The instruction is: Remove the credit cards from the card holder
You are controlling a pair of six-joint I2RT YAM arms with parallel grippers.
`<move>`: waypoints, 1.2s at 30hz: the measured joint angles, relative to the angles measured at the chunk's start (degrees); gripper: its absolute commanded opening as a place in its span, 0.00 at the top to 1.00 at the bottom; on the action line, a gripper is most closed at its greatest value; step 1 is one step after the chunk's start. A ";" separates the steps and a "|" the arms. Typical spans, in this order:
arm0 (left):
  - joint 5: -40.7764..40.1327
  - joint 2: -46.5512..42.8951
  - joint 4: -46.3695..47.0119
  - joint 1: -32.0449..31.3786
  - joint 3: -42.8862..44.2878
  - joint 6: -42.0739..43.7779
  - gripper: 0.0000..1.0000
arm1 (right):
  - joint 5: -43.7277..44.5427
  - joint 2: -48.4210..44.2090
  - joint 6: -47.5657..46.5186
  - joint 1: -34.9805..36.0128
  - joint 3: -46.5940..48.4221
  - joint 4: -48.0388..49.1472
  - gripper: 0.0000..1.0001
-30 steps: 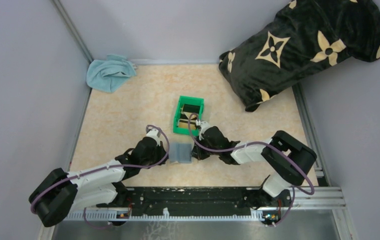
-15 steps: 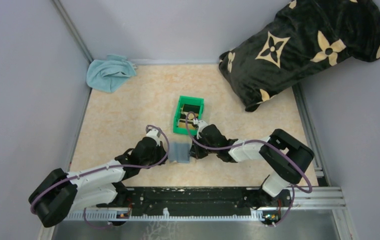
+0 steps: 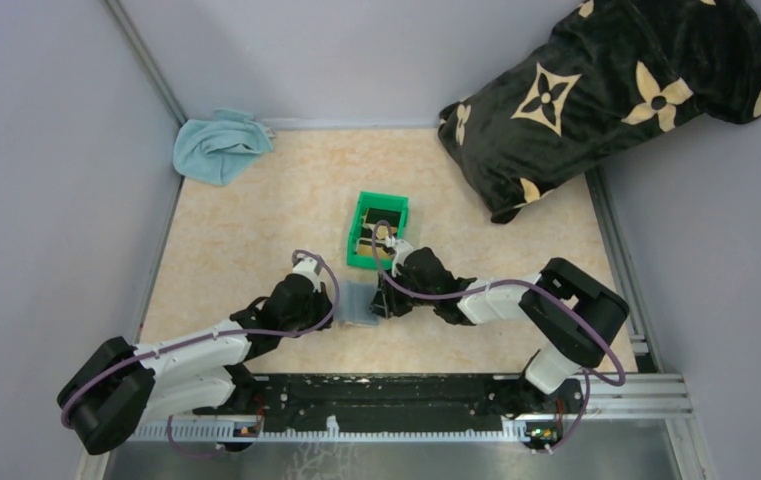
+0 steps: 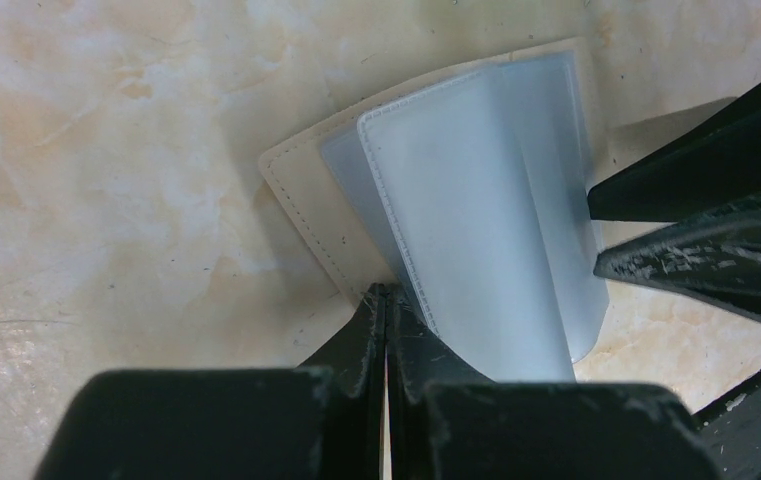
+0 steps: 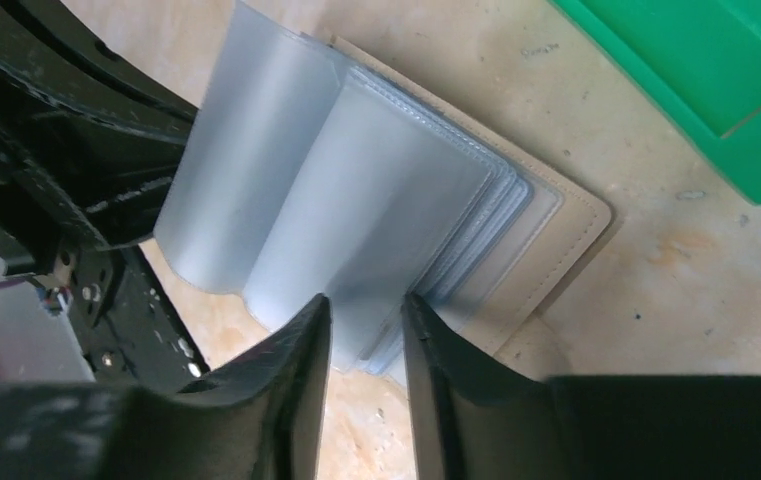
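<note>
The card holder [image 3: 361, 303] lies open on the table between both arms, its tan cover [image 4: 301, 195] down and its cloudy blue-grey sleeves [image 5: 376, 200] fanned upward. My left gripper [image 4: 386, 292] is shut, its tips at the holder's near edge [image 3: 340, 300]; whether they pinch the cover I cannot tell. My right gripper [image 5: 366, 300] is open a little, its fingers straddling the sleeves' edge from the other side [image 3: 380, 303]. No card shows in the sleeves. Credit cards, dark and gold-tan [image 3: 380, 217], lie inside the green bin [image 3: 353, 235].
The green bin [image 5: 716, 80] stands just beyond the holder, close to my right wrist. A light blue cloth [image 3: 218, 145] is bunched in the far left corner. A black cushion with tan flowers [image 3: 606, 90] fills the far right.
My right gripper has parted its jaws after being shut and sits slightly further left at the sleeves. The holder's pages are fanned upward now. The left arm has not moved.
</note>
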 measured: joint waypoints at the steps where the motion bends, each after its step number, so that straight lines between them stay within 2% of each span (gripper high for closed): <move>1: 0.02 0.00 0.00 0.00 0.00 0.00 1.00 | -0.26 0.00 0.31 0.00 -0.02 0.44 0.58; 4: 0.02 0.00 0.02 0.00 0.00 0.00 1.00 | -0.94 0.00 0.85 0.09 -0.02 2.03 0.50; 7: 0.02 0.00 0.04 0.00 0.00 0.02 1.00 | -1.49 0.00 1.25 0.24 -0.02 2.71 0.48; 27: 0.39 1.86 2.25 0.04 0.04 0.04 1.00 | -4.26 -4.96 5.81 -1.68 -3.52 12.83 0.50; 36: 0.52 2.16 2.32 0.09 0.20 0.26 1.00 | -4.63 -4.96 6.36 -1.70 -3.93 13.86 0.51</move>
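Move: The card holder lies flat between my hands. Its middle is about 4 cm to the left of my right hand, 2 cm ahead and 2 cm below; the green tray stands some 15 cm straight ahead, and my left fingertips are about 9 cm to the left. From my left hand, already resting shut on the cover's left edge, the holder's middle is about 5 cm to the right and 3 cm ahead. I raise my right hand about 6 cm, easing slightly left at first. I roll it some 15 degrees so its left side comes up, and spread the fingers from about a quarter to half open, one fingertip still against the edges of the clear sleeves. My left hand stays shut and keeps the cover's left edge down. ##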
